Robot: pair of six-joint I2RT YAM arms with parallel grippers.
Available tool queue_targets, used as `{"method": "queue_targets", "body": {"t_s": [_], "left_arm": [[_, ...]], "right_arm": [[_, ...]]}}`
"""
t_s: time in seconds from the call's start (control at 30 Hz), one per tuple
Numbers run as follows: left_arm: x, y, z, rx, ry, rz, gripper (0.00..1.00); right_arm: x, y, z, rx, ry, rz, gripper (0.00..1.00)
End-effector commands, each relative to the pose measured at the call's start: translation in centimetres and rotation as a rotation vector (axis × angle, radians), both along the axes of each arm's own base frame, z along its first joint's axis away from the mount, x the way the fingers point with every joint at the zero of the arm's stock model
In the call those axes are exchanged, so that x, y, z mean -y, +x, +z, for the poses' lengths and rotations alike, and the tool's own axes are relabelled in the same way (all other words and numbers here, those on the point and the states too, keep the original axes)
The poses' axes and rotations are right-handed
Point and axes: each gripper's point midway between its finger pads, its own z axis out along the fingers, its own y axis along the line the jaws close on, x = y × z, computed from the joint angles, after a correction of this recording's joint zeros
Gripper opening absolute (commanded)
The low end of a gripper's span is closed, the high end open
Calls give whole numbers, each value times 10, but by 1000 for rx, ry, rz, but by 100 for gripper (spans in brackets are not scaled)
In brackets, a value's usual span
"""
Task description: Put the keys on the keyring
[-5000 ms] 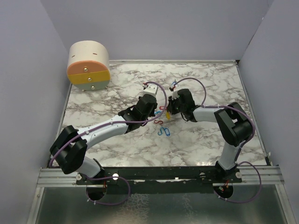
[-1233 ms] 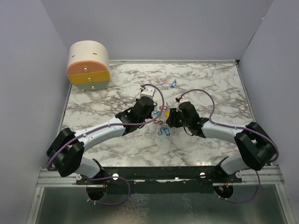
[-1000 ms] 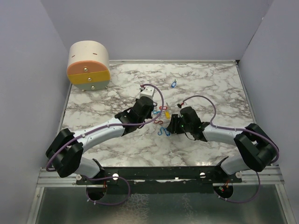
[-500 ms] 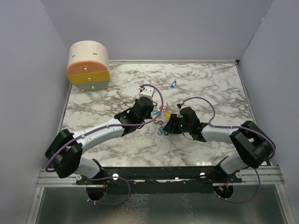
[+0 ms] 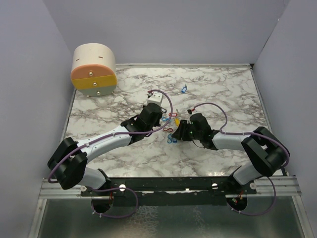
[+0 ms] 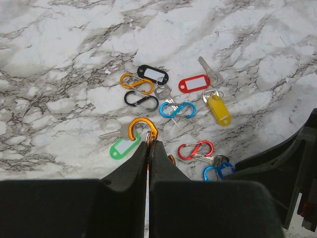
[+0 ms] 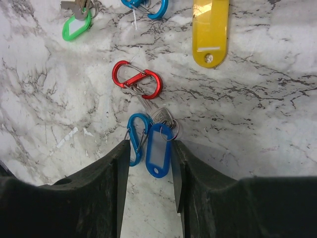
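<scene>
Keys with coloured tags and small carabiner keyrings lie scattered mid-table (image 5: 171, 123). My left gripper (image 6: 149, 145) is shut on an orange carabiner (image 6: 140, 127); the green-tagged key (image 6: 124, 147) lies on the table. My right gripper (image 7: 150, 148) is low on the marble, open. A blue carabiner (image 7: 136, 139) and the blue-tagged key (image 7: 158, 150) lie between its fingertips (image 7: 121, 158), close against both. A red carabiner (image 7: 137, 79) lies just beyond them. In the top view the left gripper (image 5: 166, 120) and right gripper (image 5: 174, 138) nearly meet.
Near the left gripper lie a black tag (image 6: 152, 74), orange (image 6: 134, 82), black (image 6: 141, 100) and blue (image 6: 177, 109) S-carabiners, a red tag (image 6: 194, 83) and a yellow tag (image 6: 219, 110). One blue key (image 5: 184, 89) sits farther back. A round drawer box (image 5: 94, 69) stands at the back left corner.
My right gripper has slid a little left toward the blue carabiner and blue tag, its jaws now partly open. The left arm has hardly moved and keeps its hold.
</scene>
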Motion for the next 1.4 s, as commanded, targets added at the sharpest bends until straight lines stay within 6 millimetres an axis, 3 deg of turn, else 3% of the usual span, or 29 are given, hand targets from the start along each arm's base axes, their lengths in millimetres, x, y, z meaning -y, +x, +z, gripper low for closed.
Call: {"method": "queue_targets", "body": {"t_s": [0.0,0.27,0.6,1.37], "left_arm": [[-3,1,11,32,-23,4,0],[-4,2,10,30,-21,7,0],[-6,2,8,28,-18,13,0],[-7,3,6,23,-18,15,0]], "right_arm": [[-2,17,7,50,-11,-44,39],[-6,30,12,78,-26,-59,39],[-4,26,1,51,-43,-53,38],[9,28,-6,57,-98,-97,14]]}}
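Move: The ring of the blue-tagged keys lies about 2 cm ahead of the right hand and some 1 cm below it, its blue tag stretching back from it between the open fingertips. The blue carabiner is level with this hand and about 2 cm to its left. The red carabiner lies some 5 cm ahead and 3 cm left, the yellow tag 8 cm ahead and 1 cm right. From the left hand, that ring is about 5 cm back, 7 cm right and 14 cm below. The ring end of the blue-tagged keys is what the right hand goes for: it slides forward about 2 cm over the blue tag, rising slightly on the way and then settling back down. There it nearly stays, and the half-open fingers close to a narrow gap with the ring between their tips, drifting barely to the right as they shut. ##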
